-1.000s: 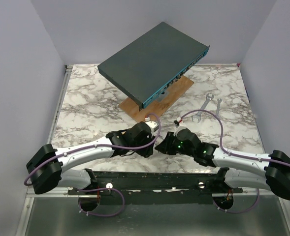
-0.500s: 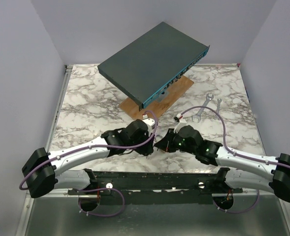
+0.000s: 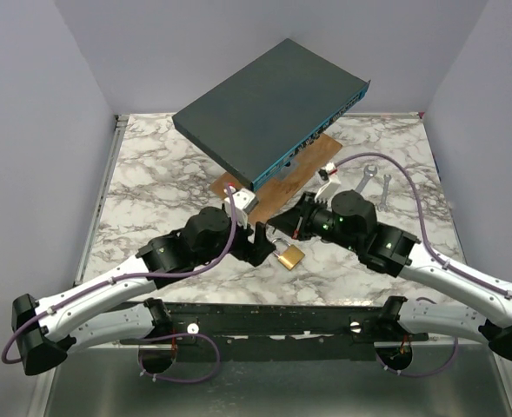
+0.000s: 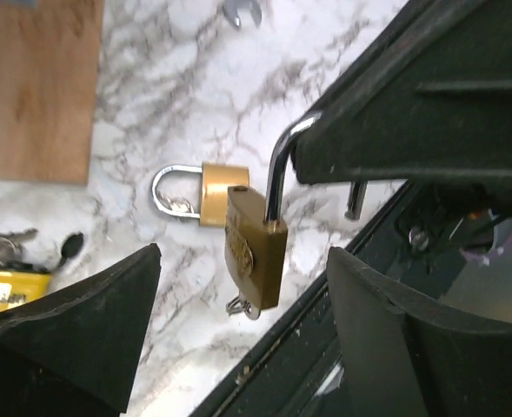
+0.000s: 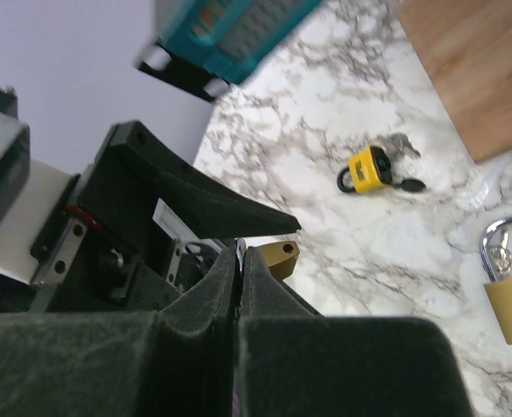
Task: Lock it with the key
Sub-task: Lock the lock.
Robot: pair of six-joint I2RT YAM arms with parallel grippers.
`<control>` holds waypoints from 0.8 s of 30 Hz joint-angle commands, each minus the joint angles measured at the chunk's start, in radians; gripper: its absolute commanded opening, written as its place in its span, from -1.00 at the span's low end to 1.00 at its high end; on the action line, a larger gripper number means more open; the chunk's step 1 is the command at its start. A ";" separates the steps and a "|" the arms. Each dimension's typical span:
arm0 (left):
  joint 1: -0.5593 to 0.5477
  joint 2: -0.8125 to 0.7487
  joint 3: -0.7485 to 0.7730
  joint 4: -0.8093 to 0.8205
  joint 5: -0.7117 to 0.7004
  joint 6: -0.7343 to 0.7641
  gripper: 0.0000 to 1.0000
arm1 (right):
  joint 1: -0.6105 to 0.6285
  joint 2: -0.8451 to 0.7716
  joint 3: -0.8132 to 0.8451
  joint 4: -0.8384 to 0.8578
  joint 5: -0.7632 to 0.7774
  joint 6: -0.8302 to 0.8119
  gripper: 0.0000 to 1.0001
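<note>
A brass padlock (image 4: 256,248) hangs by its silver shackle (image 4: 277,178) from my right gripper (image 5: 238,252), which is shut on the shackle. A small key (image 4: 245,306) sticks out of the bottom of the lock. In the right wrist view the brass body (image 5: 277,259) shows an empty shackle hole in its top. My left gripper (image 4: 243,252) is open, its two fingers wide apart on either side of the padlock without touching it. From above, the padlock (image 3: 290,256) hangs between the left gripper (image 3: 260,239) and the right gripper (image 3: 282,234).
A second brass padlock (image 4: 199,193) lies on the marble beside a yellow padlock (image 5: 369,168) with keys. A grey-teal box (image 3: 273,109) leans on a wooden board (image 3: 312,165). Two wrenches (image 3: 369,182) lie at the right. A black rail (image 3: 273,317) runs along the near edge.
My left jaws have opened wide and let go of the padlock. The right jaws have shut on its shackle. Both grippers have risen higher above the table.
</note>
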 commanded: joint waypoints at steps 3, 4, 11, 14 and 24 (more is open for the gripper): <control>-0.033 -0.120 -0.012 0.208 -0.201 0.084 0.50 | -0.001 0.022 0.206 -0.140 0.131 0.057 -0.99; -0.036 -0.132 -0.015 0.235 -0.212 0.097 0.48 | -0.001 0.027 0.231 -0.145 0.139 0.060 -0.99; -0.046 -0.159 -0.032 0.405 -0.221 0.207 0.30 | -0.001 0.056 0.348 -0.172 0.146 0.057 -0.99; -0.046 -0.152 -0.025 0.453 -0.214 0.225 0.28 | 0.000 0.057 0.365 -0.173 0.142 0.057 -0.99; -0.047 -0.140 -0.018 0.490 -0.182 0.213 -0.01 | -0.001 0.027 0.391 -0.186 0.143 0.052 -0.99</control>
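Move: The open small brass padlock, hanging by its shackle from the right fingers, is some 3 cm right, 2 cm ahead and about 1 cm below the left fingers; its body hangs about 4 cm under the right fingertips and 1 cm left of them, level fore and aft. From the left hand, the large brass padlock lies about 4 cm ahead and 7 cm right, the yellow padlock some 7 cm ahead and 11 cm left, both roughly 18 cm below. Bring the left gripper up about 13 cm and slightly forward, tilting its fingers up some 30 degrees until they point about level. Narrow them from wide to half open around the small padlock's body without visibly touching it. Meanwhile raise the right gripper about 10 cm and a little forward, keeping its shut fingers on the shackle; slow both hands to a near stop. ##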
